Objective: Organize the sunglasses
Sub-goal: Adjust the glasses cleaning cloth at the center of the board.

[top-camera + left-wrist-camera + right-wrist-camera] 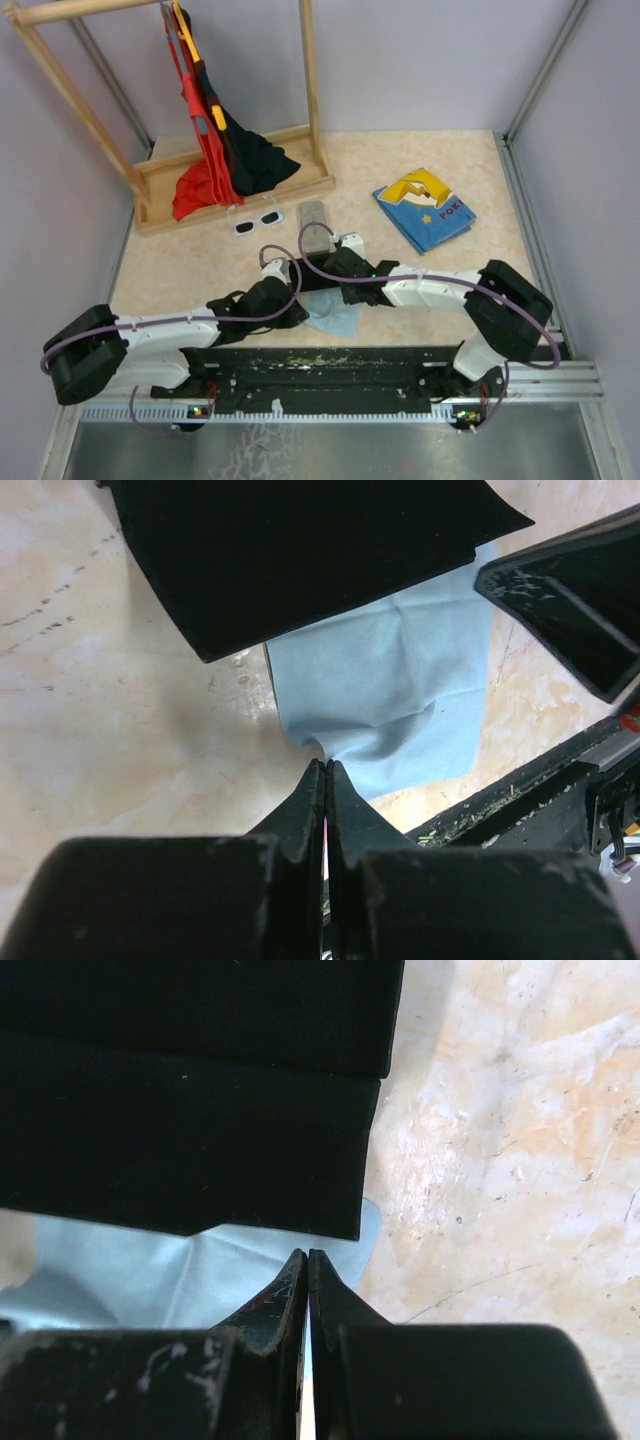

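Observation:
White-framed sunglasses point(256, 218) with dark lenses lie on the table in front of the wooden rack, away from both grippers. Both arms meet at mid-table over a light-blue cloth point(335, 313). My left gripper point(327, 766) is shut, and the edge of the cloth point(400, 690) bunches up into its tips. My right gripper point(308, 1254) is shut with nothing between its fingers, its tips just above the same cloth point(150, 1270). A black oblong case point(190, 1100) lies right beyond both grippers' tips point(300, 550). In the top view the arms hide part of the case.
A grey case point(316, 225) stands just behind the arms. The wooden rack point(235, 190) with red and black garments fills the back left. A folded blue and yellow cloth point(425, 210) lies back right. A black rail point(330, 365) runs along the near edge.

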Available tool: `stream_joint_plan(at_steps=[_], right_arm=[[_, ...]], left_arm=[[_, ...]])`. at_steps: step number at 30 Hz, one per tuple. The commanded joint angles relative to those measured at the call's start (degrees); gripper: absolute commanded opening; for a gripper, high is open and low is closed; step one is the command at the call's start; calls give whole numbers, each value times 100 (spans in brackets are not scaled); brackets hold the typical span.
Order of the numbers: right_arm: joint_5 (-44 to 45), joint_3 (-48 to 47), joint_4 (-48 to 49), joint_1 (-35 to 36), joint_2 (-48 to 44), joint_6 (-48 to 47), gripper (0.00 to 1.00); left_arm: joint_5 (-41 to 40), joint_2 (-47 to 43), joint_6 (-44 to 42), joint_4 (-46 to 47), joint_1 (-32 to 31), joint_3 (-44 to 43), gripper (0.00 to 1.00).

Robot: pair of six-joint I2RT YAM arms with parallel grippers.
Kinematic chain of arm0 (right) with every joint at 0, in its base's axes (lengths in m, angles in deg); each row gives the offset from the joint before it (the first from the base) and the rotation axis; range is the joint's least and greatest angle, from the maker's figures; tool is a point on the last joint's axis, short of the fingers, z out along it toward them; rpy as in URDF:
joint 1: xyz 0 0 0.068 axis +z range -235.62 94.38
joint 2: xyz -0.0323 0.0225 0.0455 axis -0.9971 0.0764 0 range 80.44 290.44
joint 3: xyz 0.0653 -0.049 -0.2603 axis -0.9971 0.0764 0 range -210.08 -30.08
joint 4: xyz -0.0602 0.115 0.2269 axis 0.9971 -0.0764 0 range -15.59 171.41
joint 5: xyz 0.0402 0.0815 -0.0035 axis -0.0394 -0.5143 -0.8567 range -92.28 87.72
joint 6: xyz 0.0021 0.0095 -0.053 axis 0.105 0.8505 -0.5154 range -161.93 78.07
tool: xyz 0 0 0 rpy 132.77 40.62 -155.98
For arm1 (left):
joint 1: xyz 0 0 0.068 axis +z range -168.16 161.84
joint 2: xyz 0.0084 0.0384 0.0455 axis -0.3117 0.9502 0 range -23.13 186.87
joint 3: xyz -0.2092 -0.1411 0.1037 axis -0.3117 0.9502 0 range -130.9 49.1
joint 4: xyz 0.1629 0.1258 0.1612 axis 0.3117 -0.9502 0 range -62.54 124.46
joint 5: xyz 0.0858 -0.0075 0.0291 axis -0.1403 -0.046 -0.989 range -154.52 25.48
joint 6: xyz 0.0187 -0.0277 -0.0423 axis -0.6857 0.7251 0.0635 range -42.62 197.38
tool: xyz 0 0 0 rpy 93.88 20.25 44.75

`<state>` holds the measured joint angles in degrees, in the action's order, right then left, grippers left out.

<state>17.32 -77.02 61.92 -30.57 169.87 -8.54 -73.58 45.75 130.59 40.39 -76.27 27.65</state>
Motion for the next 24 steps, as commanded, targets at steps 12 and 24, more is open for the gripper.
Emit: stream_joint_plan(at_steps=[12, 24], right_arm=[[-551, 614, 658, -2, -2334, -366, 26], [-242, 1255, 643, -20, -3261, -312, 37]], left_arm=[[-40, -261, -529, -540, 62, -26, 1], [144, -113, -470, -106, 63, 234, 1]])
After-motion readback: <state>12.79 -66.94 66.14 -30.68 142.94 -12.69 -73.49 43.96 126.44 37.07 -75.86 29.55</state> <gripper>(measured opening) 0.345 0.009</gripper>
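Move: The right fingers, shut on the cleaning cloth near its front right corner, have the cloth's middle about 5 cm back, 4 cm to their left and 1 cm below. The black case's middle lies some 5 cm ahead and 7 cm left of them, and the grey case about 17 cm ahead and 8 cm left. The left fingers, at the cloth's left edge, have its middle about 1 cm ahead, 6 cm to their right and 2 cm below; the black case is 11 cm ahead, 3 cm right. The right hand lets go of the cloth's front right corner, opening to about a third as it climbs some 9 cm almost straight up, then sinks a little and drifts back with its fingers tipped up and away from the table. The left hand, still pinching the cloth's left edge, lifts slightly, draws about 2 cm to its left and lowers towards the table, fingers staying shut. ##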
